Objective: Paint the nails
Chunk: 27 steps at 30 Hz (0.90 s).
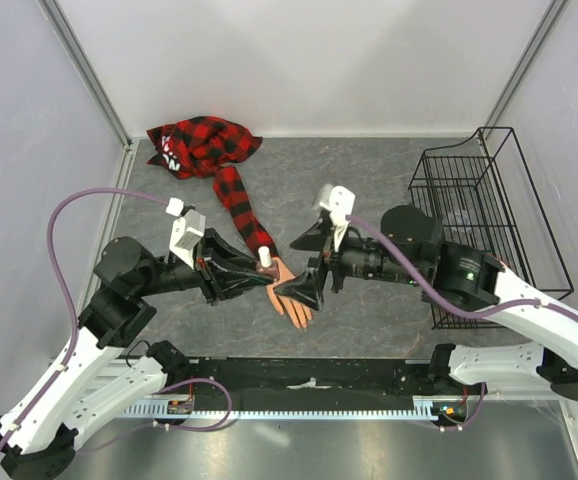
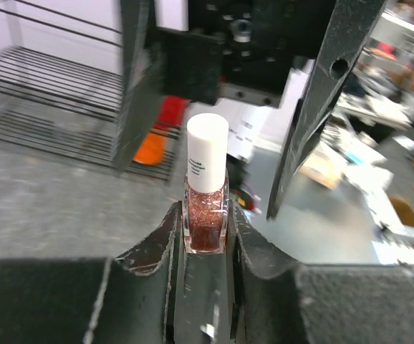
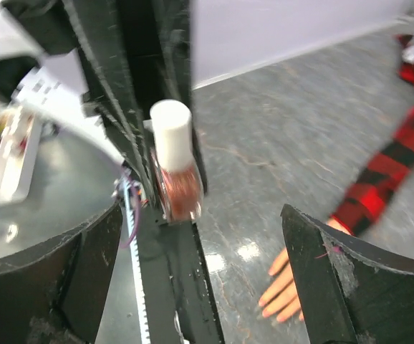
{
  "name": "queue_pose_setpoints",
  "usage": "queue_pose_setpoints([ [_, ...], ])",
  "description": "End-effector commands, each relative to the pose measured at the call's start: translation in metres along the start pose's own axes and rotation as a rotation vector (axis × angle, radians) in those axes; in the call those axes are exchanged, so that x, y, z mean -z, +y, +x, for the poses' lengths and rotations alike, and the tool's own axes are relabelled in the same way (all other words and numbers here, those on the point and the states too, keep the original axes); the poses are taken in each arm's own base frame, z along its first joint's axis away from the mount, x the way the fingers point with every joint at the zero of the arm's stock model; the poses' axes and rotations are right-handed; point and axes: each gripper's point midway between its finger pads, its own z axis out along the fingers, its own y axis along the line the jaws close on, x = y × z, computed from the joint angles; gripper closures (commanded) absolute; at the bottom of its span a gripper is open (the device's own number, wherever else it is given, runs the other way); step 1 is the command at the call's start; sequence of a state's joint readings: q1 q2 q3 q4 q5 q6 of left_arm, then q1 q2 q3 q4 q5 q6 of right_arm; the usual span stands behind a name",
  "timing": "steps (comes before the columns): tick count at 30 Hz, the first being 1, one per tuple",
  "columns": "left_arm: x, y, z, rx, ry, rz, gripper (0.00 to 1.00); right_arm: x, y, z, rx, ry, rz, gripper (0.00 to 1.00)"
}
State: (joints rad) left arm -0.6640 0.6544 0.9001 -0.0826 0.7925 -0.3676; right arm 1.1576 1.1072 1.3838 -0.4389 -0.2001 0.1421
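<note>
My left gripper [image 1: 260,277] [image 2: 205,223] is shut on a small bottle [image 2: 206,215] of reddish glitter polish with a white cap [image 2: 207,152], held upright. The bottle [image 1: 265,262] [image 3: 176,183] hangs high above the wrist of the peach mannequin hand [image 1: 293,298]. My right gripper [image 1: 284,270] [image 3: 200,269] is open wide. Its fingers [image 2: 314,107] stand on either side of the cap without touching it. The hand's fingers lie flat on the table, and the nails [image 3: 263,302] show as tiny tips. The red-and-black plaid sleeve [image 1: 237,200] [image 3: 386,172] runs back from the hand.
A black wire basket [image 1: 489,215] stands at the right of the grey table. The bunched plaid shirt [image 1: 201,143] lies at the back left. White walls close off the back and both sides.
</note>
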Motion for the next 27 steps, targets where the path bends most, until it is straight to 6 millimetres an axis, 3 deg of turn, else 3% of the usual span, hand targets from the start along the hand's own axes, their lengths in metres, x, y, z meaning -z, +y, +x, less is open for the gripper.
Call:
queue_pose_setpoints([
  [1,0.005,0.034,-0.015,-0.098,-0.073,-0.195,0.98,0.039,-0.020,-0.053,-0.126,-0.148,0.208,0.02],
  [6,0.006,0.045,-0.020,-0.140,-0.088,-0.252,0.98,0.028,-0.038,-0.063,-0.195,-0.161,0.313,0.06],
  [8,0.006,0.048,-0.019,-0.137,-0.072,-0.264,0.98,0.028,-0.040,-0.075,-0.184,-0.173,0.330,0.13],
  [11,0.007,0.050,-0.019,-0.134,-0.044,-0.282,0.98,0.012,-0.042,-0.079,-0.167,-0.137,0.331,0.28],
  [15,0.014,0.054,-0.023,-0.148,-0.049,-0.336,0.98,-0.015,-0.043,-0.064,-0.146,-0.068,0.317,0.34],
  [27,0.018,0.053,-0.017,-0.154,-0.007,-0.339,0.98,-0.047,-0.039,-0.044,-0.072,0.019,0.347,0.48],
])
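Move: The right gripper, wide open, goes for the bottle's white cap, about 4 cm to its left, 3 cm above and roughly 1 cm back. The mannequin hand on the table lies some 7 cm ahead of the right gripper, 4 cm left and 20 cm below; the plaid sleeve is about 20 cm ahead, 13 cm left, equally low. The left gripper already pinches the bottle, with the cap straight above its pads by 3 cm. Carry the held bottle about 5 cm forward and slightly left with the left gripper, turning it some 20 degrees counter-clockwise. Take the right gripper forward too, first rising about 7 cm and swinging a little right, then left and down over the cap, turning about 20 degrees clockwise and narrowing to roughly half open so its tips straddle the cap. ##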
